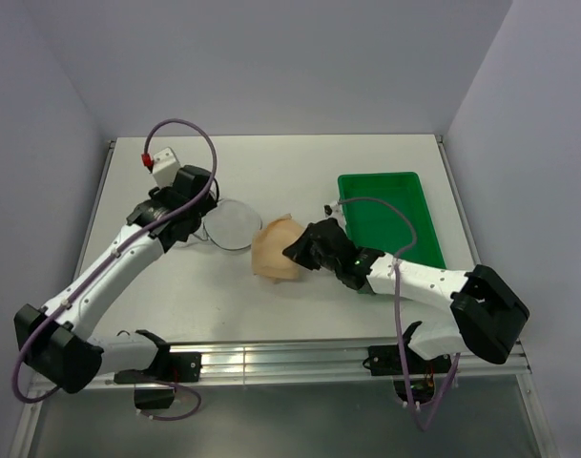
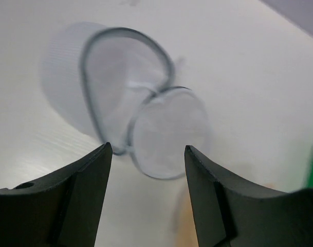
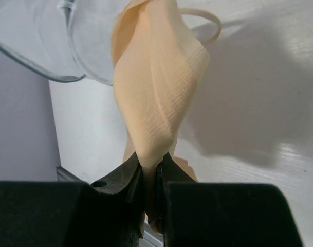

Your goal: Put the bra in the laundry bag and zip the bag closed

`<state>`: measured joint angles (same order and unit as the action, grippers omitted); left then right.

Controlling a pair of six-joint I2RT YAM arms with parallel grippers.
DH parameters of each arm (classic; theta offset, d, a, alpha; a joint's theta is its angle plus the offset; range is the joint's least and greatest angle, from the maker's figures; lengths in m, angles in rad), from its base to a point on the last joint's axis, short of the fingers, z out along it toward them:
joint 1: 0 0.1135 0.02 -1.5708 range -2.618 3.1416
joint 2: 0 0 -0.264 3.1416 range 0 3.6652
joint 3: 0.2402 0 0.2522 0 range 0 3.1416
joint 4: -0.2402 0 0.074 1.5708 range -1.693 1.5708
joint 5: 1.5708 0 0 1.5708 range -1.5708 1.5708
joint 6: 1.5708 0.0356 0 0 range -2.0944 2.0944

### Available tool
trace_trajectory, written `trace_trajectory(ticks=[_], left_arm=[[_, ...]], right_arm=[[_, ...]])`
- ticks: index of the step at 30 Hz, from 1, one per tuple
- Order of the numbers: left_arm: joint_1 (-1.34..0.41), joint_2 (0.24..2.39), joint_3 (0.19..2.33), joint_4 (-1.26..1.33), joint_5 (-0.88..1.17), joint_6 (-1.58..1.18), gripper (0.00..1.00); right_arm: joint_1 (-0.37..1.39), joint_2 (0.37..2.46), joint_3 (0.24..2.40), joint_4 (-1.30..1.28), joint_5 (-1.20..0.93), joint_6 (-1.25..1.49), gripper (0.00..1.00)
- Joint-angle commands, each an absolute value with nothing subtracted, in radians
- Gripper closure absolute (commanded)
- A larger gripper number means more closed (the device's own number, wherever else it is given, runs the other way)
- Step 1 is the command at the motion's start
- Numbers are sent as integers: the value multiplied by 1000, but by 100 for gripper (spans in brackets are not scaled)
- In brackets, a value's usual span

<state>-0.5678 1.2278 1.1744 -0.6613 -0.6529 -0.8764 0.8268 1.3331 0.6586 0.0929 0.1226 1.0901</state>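
Note:
The peach-beige bra (image 1: 276, 250) hangs at the table's middle, pinched in my right gripper (image 1: 300, 250), which is shut on its fabric (image 3: 159, 92); a thin strap (image 3: 205, 23) loops behind it. The laundry bag (image 1: 228, 221), a round translucent mesh pouch with a dark rim, lies open just left of the bra, its lid flap (image 2: 169, 133) folded beside the main dome (image 2: 112, 82). It also shows in the right wrist view (image 3: 43, 36). My left gripper (image 2: 148, 154) is open and empty, hovering at the bag's near edge.
A green rectangular tray (image 1: 390, 218) stands to the right of the bra, behind my right arm. The table's walls rise at the back and both sides. A metal rail (image 1: 271, 361) runs along the near edge.

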Motion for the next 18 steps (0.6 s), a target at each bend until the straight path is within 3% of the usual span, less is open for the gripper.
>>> trace_trajectory(ticks=[1,10,18], left_arm=[[-442,1294,1224,-822,-771,-790,34],[-295,1446,1320,-707,-715,-634,37],[-281,1592,1414,-713,-686,-591,39]], right_arm=[[831,1299,738,41,123,1037,100],[828,1290,860,-34,104,977,100],[819,1316,940,-48,68,956,100]])
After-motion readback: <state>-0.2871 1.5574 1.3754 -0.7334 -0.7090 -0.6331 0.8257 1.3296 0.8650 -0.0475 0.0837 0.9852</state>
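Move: The left hand is empty and open. The laundry bag's open body lies about 8 cm ahead of it, 9 cm to its left and some 22 cm below; the round lid is 5 cm ahead and 4 cm to its right. The right hand already holds the bra off the table: from it the bag body is about 14 cm ahead, 32 cm left and 9 cm lower, the lid 12 cm ahead and 19 cm left, the green basket 10 cm ahead and 27 cm right. Fingers staying open, the left hand swings about 10 cm left and sinks some 4 cm, then eases forward about 5 cm over the bag body without touching it, rolling its left side up, tipping its fingers down and turning slightly counter-clockwise. Meanwhile the right hand keeps its pinch on the bra and raises it steadily, mostly straight up by about 6 cm with a slight drift left towards the bag. ##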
